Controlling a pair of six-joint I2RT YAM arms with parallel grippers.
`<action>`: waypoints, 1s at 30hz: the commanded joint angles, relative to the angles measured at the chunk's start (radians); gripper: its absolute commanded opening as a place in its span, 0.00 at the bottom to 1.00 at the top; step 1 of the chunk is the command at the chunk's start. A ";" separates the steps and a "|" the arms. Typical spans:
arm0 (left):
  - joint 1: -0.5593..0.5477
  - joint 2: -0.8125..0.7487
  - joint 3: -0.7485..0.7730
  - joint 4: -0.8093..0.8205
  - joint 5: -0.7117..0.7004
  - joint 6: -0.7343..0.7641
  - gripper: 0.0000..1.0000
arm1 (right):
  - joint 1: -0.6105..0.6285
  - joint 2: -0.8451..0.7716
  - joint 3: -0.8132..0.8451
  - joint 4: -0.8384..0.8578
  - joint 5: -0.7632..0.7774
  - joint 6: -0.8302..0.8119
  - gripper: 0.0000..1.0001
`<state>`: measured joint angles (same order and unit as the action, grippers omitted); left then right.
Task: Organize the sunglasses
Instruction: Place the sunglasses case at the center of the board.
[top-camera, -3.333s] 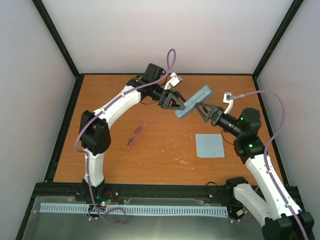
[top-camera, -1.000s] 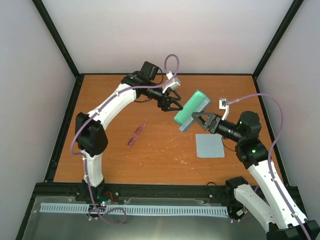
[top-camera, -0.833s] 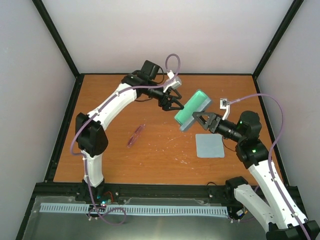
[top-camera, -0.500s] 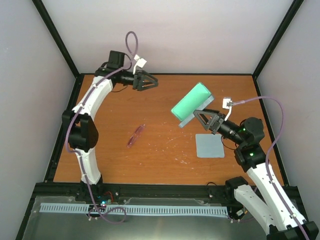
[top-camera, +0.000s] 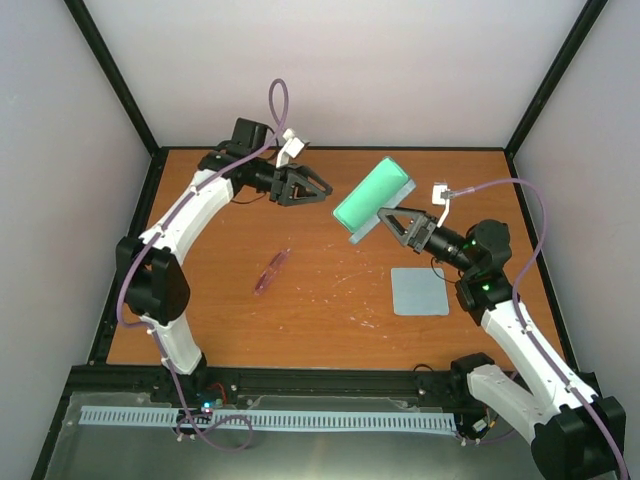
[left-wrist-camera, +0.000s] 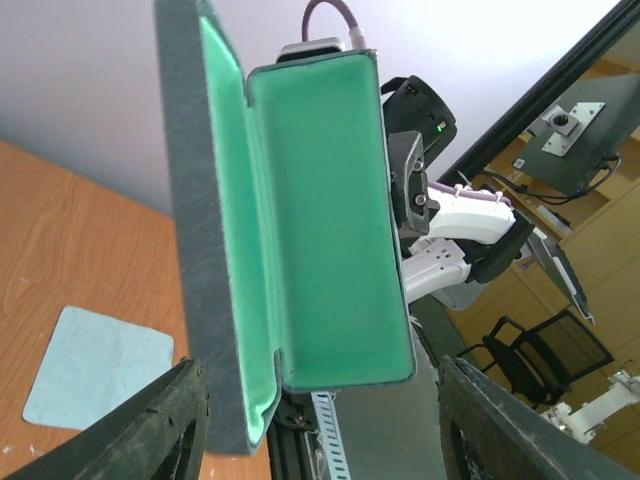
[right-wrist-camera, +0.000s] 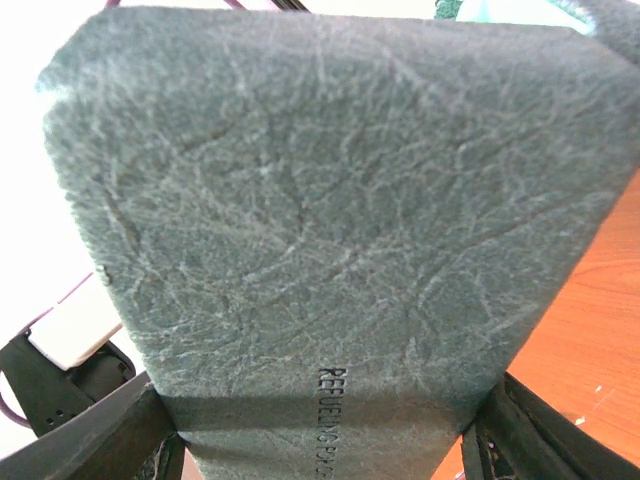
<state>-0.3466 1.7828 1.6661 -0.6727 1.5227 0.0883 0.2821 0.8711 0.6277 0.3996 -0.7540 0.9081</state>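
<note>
The grey-blue case (top-camera: 371, 197) is held open in the air over the back of the table, its green lining facing up and left. My right gripper (top-camera: 388, 222) is shut on the middle of its lower right side. In the right wrist view the case's grey outer shell (right-wrist-camera: 330, 220) fills the frame between my fingers (right-wrist-camera: 110, 430). My left gripper (top-camera: 318, 190) is open and empty, just left of the case and apart from it. The left wrist view looks into the green lining (left-wrist-camera: 320, 220). The reddish-pink folded sunglasses (top-camera: 271, 271) lie on the table at the centre left.
A pale blue square cloth (top-camera: 419, 291) lies flat on the table at the right, under my right arm; it also shows in the left wrist view (left-wrist-camera: 100, 365). Black frame posts and pale walls enclose the orange table (top-camera: 330, 320).
The case, shut and held by both grippers at first, now stands open in the right gripper alone. The left gripper let go, swung off to the back left, then came back toward the case.
</note>
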 joint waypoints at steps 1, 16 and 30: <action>-0.025 -0.003 0.072 -0.084 -0.043 0.104 0.63 | 0.005 -0.004 0.049 0.089 -0.019 0.000 0.09; -0.082 0.016 0.074 -0.123 -0.127 0.152 0.65 | 0.009 0.025 0.074 0.130 -0.032 0.021 0.09; -0.106 0.033 0.105 -0.083 -0.137 0.128 0.31 | 0.027 0.060 0.083 0.136 -0.039 0.020 0.09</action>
<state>-0.4473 1.8004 1.7245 -0.7753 1.3720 0.2119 0.2974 0.9295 0.6762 0.4698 -0.7845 0.9325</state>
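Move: The open sunglasses case hangs in the right hand's grip, its middle about 10 cm to the right of the left hand, 2 cm back and slightly higher; from the right hand its middle is some 4 cm ahead, 3 cm left and slightly above. On the table some 28 cm below the left hand, the sunglasses lie 6 cm back and 13 cm to its left, and the grey-blue cloth 11 cm back and 24 cm to its right. The left hand eases about 3 cm to the right, dropping back and down by some 1.5 cm each, to bring its open fingers to the near left end of the open case, where they close roughly halfway with the edge of one grey half between them. Meanwhile the right hand keeps its pinch on the case and lifts it about 2 cm, hardly turning it. ##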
